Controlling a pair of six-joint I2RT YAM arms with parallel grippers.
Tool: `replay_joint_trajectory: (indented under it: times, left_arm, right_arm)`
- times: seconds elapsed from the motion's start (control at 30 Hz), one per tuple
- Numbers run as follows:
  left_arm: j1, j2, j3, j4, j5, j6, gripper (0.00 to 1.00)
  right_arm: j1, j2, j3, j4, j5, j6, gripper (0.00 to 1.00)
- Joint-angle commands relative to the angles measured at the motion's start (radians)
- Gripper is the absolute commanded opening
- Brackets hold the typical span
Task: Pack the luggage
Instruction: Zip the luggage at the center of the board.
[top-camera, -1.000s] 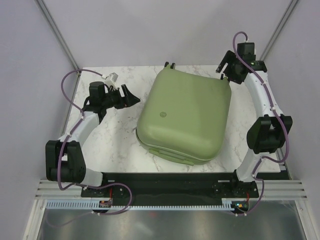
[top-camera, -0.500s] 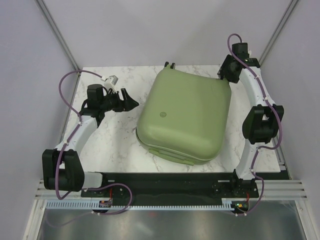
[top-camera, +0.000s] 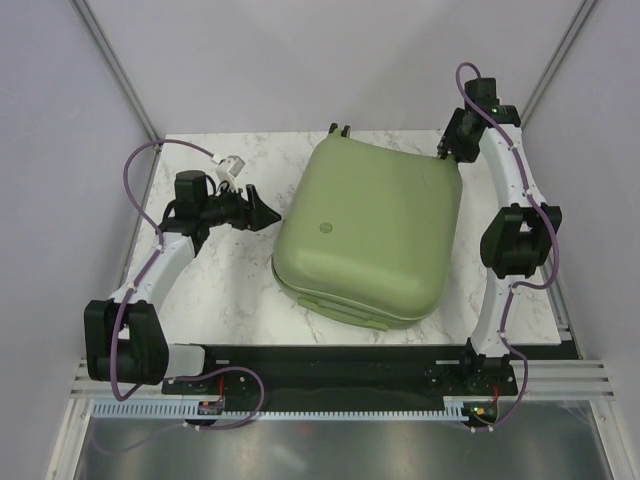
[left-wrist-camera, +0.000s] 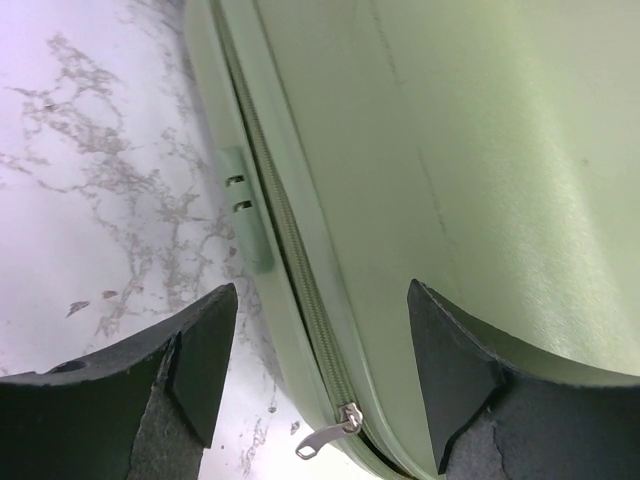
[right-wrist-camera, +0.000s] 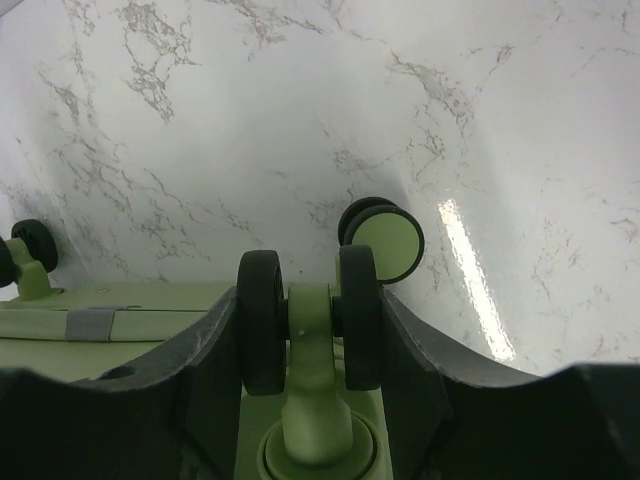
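The luggage (top-camera: 370, 235), a pale green hard-shell suitcase, lies closed on the marble table. My left gripper (top-camera: 268, 213) is open at its left edge. In the left wrist view the left gripper (left-wrist-camera: 320, 300) straddles the zipper seam of the luggage (left-wrist-camera: 480, 150), and the metal zipper pull (left-wrist-camera: 325, 437) hangs free between the fingers. My right gripper (top-camera: 452, 152) is at the far right corner. There the right gripper (right-wrist-camera: 310, 300) is shut on a black twin caster wheel (right-wrist-camera: 262, 320), one finger against each side.
The suitcase fills the middle of the white marble table (top-camera: 230, 290). A second caster wheel (right-wrist-camera: 385, 240) stands just beyond the held one, and a third (right-wrist-camera: 35, 245) at the left. Grey walls close in on both sides. A black rail (top-camera: 340, 360) runs along the near edge.
My right gripper has come down to the suitcase's far right corner and closed around the caster wheel. My left gripper has moved slightly toward the suitcase's left edge.
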Motion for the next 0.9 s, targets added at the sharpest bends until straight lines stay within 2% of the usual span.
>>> replay_joint_trajectory:
  times: [0.0, 0.23, 0.57, 0.87]
  left_arm:
    - [-0.001, -0.01, 0.013, 0.022, 0.139, 0.074, 0.75]
    - [-0.002, 0.098, 0.059, 0.06, 0.317, 0.059, 0.72]
    - [-0.047, 0.2, 0.139, 0.097, 0.329, 0.051, 0.72]
    - [-0.095, 0.332, 0.222, 0.114, 0.391, 0.092, 0.71]
  right_arm:
    - [-0.099, 0.039, 0.078, 0.073, 0.083, 0.007, 0.0]
    - [-0.198, 0.069, 0.106, 0.074, 0.059, -0.024, 0.0]
    - [-0.275, 0.109, 0.173, 0.085, 0.051, -0.035, 0.0]
    - [-0.338, 0.161, 0.241, 0.112, -0.05, -0.036, 0.0]
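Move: My left hand hangs open beside the luggage; the zipper pull is about 5 cm back of it, level sideways and some 8 cm below. The side handle lies about 6 cm ahead and 5 cm right, the front-left corner 10 cm back and 3 cm right, both 9 cm below. My right hand already grips the upper wheel; the lower wheel is 4 cm ahead, 3 cm right, 12 cm below, and the pull some 28 cm back, 46 cm left, 11 cm below. Keeping my right grip on the upper wheel, I haul the luggage's far right corner about 13 cm to my right, slowly at first, turning that hand slightly clockwise. My left hand follows the luggage's left side rightward by some 7 cm at nearly the same height, swinging its fingers about 20 degrees clockwise to point across at the zipper side, still open, with no grip on the pull. ##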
